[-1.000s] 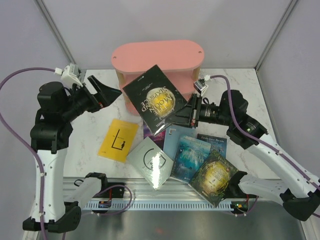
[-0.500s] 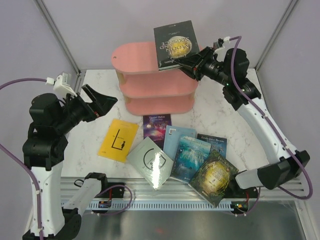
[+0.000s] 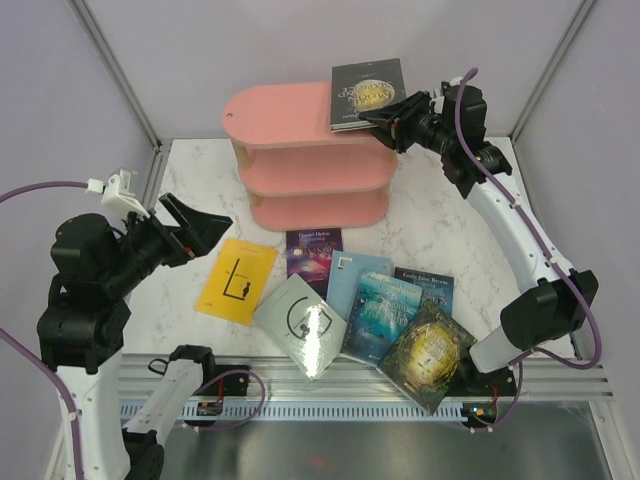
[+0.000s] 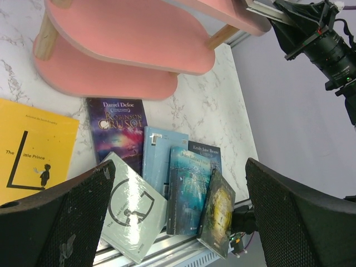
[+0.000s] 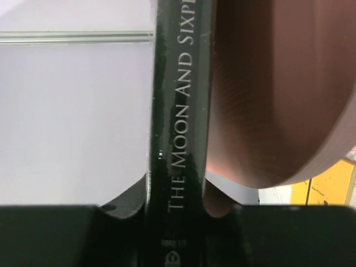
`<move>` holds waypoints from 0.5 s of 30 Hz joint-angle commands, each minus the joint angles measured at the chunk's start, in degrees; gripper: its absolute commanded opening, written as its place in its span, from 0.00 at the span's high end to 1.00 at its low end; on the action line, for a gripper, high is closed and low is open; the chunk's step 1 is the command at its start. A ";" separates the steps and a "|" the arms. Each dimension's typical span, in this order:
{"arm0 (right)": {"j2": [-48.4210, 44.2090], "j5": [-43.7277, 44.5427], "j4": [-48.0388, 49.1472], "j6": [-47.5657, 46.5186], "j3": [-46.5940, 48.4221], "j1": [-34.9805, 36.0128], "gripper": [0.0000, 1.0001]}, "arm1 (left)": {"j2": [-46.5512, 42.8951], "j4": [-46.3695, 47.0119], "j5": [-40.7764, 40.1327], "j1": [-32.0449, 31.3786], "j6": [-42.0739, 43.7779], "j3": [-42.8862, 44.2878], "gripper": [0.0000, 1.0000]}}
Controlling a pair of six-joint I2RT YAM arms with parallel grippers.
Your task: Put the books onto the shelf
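The pink three-tier shelf [image 3: 300, 150] stands at the back of the table. My right gripper [image 3: 388, 118] is shut on a black book [image 3: 367, 92], held nearly flat over the right end of the top board. In the right wrist view its spine [image 5: 181, 111] runs beside the pink board [image 5: 278, 94]; whether they touch I cannot tell. My left gripper [image 3: 195, 228] hangs open left of the shelf, nothing in it. Below it lie the yellow [image 4: 33, 150], purple galaxy [image 4: 117, 128], grey-green "G" [image 4: 130, 206], light blue [image 4: 158, 156], teal [image 4: 186, 189], dark blue [image 4: 206, 153] and green-gold [image 4: 218, 214] books.
The loose books overlap in a fan near the front rail [image 3: 330, 395]; the green-gold one [image 3: 430, 355] juts over it. Grey walls with metal posts close in the table on the left, right and back. The shelf's two lower boards [image 3: 318, 175] carry nothing that I can see.
The right arm has swung the black book up from in front of the shelf to over its top board and levelled it. The left arm has moved a little toward the front of the table.
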 commanded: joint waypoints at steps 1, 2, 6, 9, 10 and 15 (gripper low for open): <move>-3.97 -2.27 5.65 1.00 -1.00 -0.40 0.67 | 0.53 -0.75 0.69 0.23 -0.61 -0.20 0.00; -4.41 -2.62 5.73 1.27 -1.52 -0.49 0.58 | 0.79 -0.75 0.52 0.23 -0.69 -0.20 0.00; -6.60 -4.11 5.56 2.67 -5.91 -1.19 0.18 | 1.67 -0.58 0.34 0.23 -0.61 -0.20 0.00; -7.92 -5.78 5.65 3.73 -8.64 -2.51 0.02 | 2.37 -0.40 0.43 0.23 -0.69 -0.55 0.00; -8.10 -7.18 5.56 3.99 -9.17 -3.30 0.02 | 2.46 -0.23 0.43 0.23 -0.87 -0.72 0.00; -9.77 -10.79 5.21 4.09 -12.94 -4.45 0.02 | 3.07 0.04 0.34 0.23 -0.78 -1.51 0.00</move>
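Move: The right hand already holds The Moon and Sixpence by the near end of its spine; the book's middle lies about 7 cm ahead and 4 cm left, roughly level. The shelf's top board is centred some 5 cm ahead, 13 cm left and 3 cm below this hand, with the middle board about 14 cm under that. From the left hand, the book lies about 31 cm ahead and 25 cm right, roughly level. Open the right gripper wide to let go of the book's near right corner, then ease the hand back about 3 cm and some 2 cm to the right, away from the shelf, with almost no turn of the wrist. Keep the left gripper open and let it sink slightly forward and down, about 2 cm. ##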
